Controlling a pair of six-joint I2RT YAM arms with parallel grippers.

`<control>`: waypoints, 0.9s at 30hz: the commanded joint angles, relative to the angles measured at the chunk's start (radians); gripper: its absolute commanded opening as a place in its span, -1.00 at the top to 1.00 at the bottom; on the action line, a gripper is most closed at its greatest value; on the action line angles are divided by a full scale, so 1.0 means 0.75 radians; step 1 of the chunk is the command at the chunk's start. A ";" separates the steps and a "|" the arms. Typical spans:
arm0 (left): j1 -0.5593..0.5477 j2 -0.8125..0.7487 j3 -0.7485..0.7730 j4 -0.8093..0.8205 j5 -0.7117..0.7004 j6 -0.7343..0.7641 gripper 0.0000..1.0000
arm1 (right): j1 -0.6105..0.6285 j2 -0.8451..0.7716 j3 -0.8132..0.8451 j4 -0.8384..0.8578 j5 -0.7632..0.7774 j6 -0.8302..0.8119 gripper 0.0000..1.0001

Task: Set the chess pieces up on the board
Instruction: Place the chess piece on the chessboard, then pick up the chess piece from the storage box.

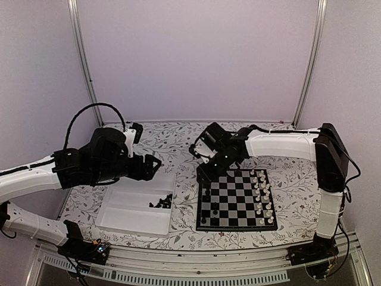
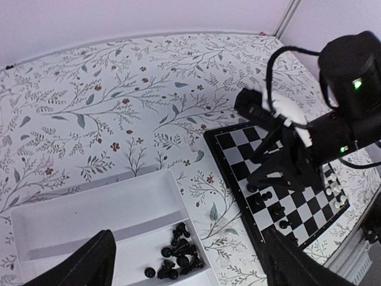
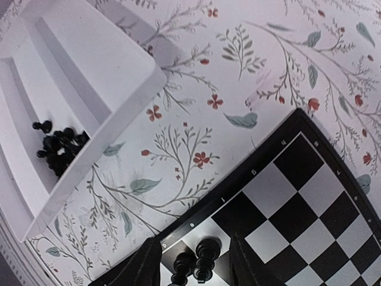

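The board [image 1: 237, 201] lies right of centre, with white pieces [image 1: 262, 196] along its right side and a few black chess pieces [image 1: 204, 210] near its left edge. My right gripper [image 1: 205, 176] hangs over the board's far left corner. In the right wrist view this gripper [image 3: 195, 267] stands open above an upright black piece [image 3: 206, 257]. A second black piece [image 3: 184, 266] stands beside it. My left gripper [image 1: 152, 167] is open above the white tray [image 1: 128, 220]. Several black pieces [image 2: 177, 257] lie heaped in the tray between its wide fingers [image 2: 83, 265].
The white tray [image 2: 71, 217] has low inner dividers and sits left of the board [image 2: 238, 149] on the flowered tablecloth [image 2: 119, 101]. The right arm [image 2: 333, 125] reaches across the board's far side. Metal frame posts [image 1: 83, 59] rise at the back corners.
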 commanded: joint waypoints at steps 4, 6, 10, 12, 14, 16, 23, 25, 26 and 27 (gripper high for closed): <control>0.055 0.047 -0.090 -0.302 0.113 -0.201 -0.43 | 0.003 -0.189 0.146 -0.040 -0.065 0.050 0.15; 0.085 0.095 -0.110 -0.345 0.178 -0.236 -0.31 | 0.002 -0.221 0.118 -0.041 -0.085 0.042 0.15; 0.122 0.240 -0.076 -0.375 0.255 -0.211 -0.09 | 0.002 -0.267 0.008 -0.023 -0.083 0.041 0.14; 0.126 0.310 -0.031 -0.381 0.261 -0.181 -0.06 | 0.003 -0.287 -0.032 -0.014 -0.089 0.052 0.14; 0.133 0.384 0.023 -0.388 0.279 -0.146 0.00 | 0.003 -0.302 -0.054 -0.011 -0.092 0.061 0.14; 0.150 0.462 0.058 -0.398 0.307 -0.116 0.11 | 0.003 -0.316 -0.068 -0.002 -0.085 0.069 0.14; 0.209 0.657 0.182 -0.475 0.418 -0.024 0.13 | 0.003 -0.360 -0.111 0.003 -0.050 0.074 0.14; 0.208 0.666 0.190 -0.487 0.464 -0.024 0.10 | 0.002 -0.373 -0.136 0.003 -0.035 0.075 0.14; 0.207 0.666 0.189 -0.494 0.472 -0.026 0.10 | 0.002 -0.383 -0.147 0.003 -0.025 0.076 0.14; 0.207 0.664 0.188 -0.503 0.474 -0.029 0.09 | 0.004 -0.390 -0.159 0.008 -0.020 0.079 0.14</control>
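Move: The cluster of black pieces in the tray lies about 20 cm below the left hand, 2 cm right and 1 cm back of it; a lone black piece stands some 4 cm left of the cluster, level with it. From the right hand, the piece already placed is 4 cm below, 1 cm back and right, its neighbour another 2 cm back. The cluster lies some 14 cm left, 5 back and 6 below the right hand. Left hand sinks 17 cm towards the tray's black pieces, fingers tipping down and narrowing; right hand, open, rises clear. ##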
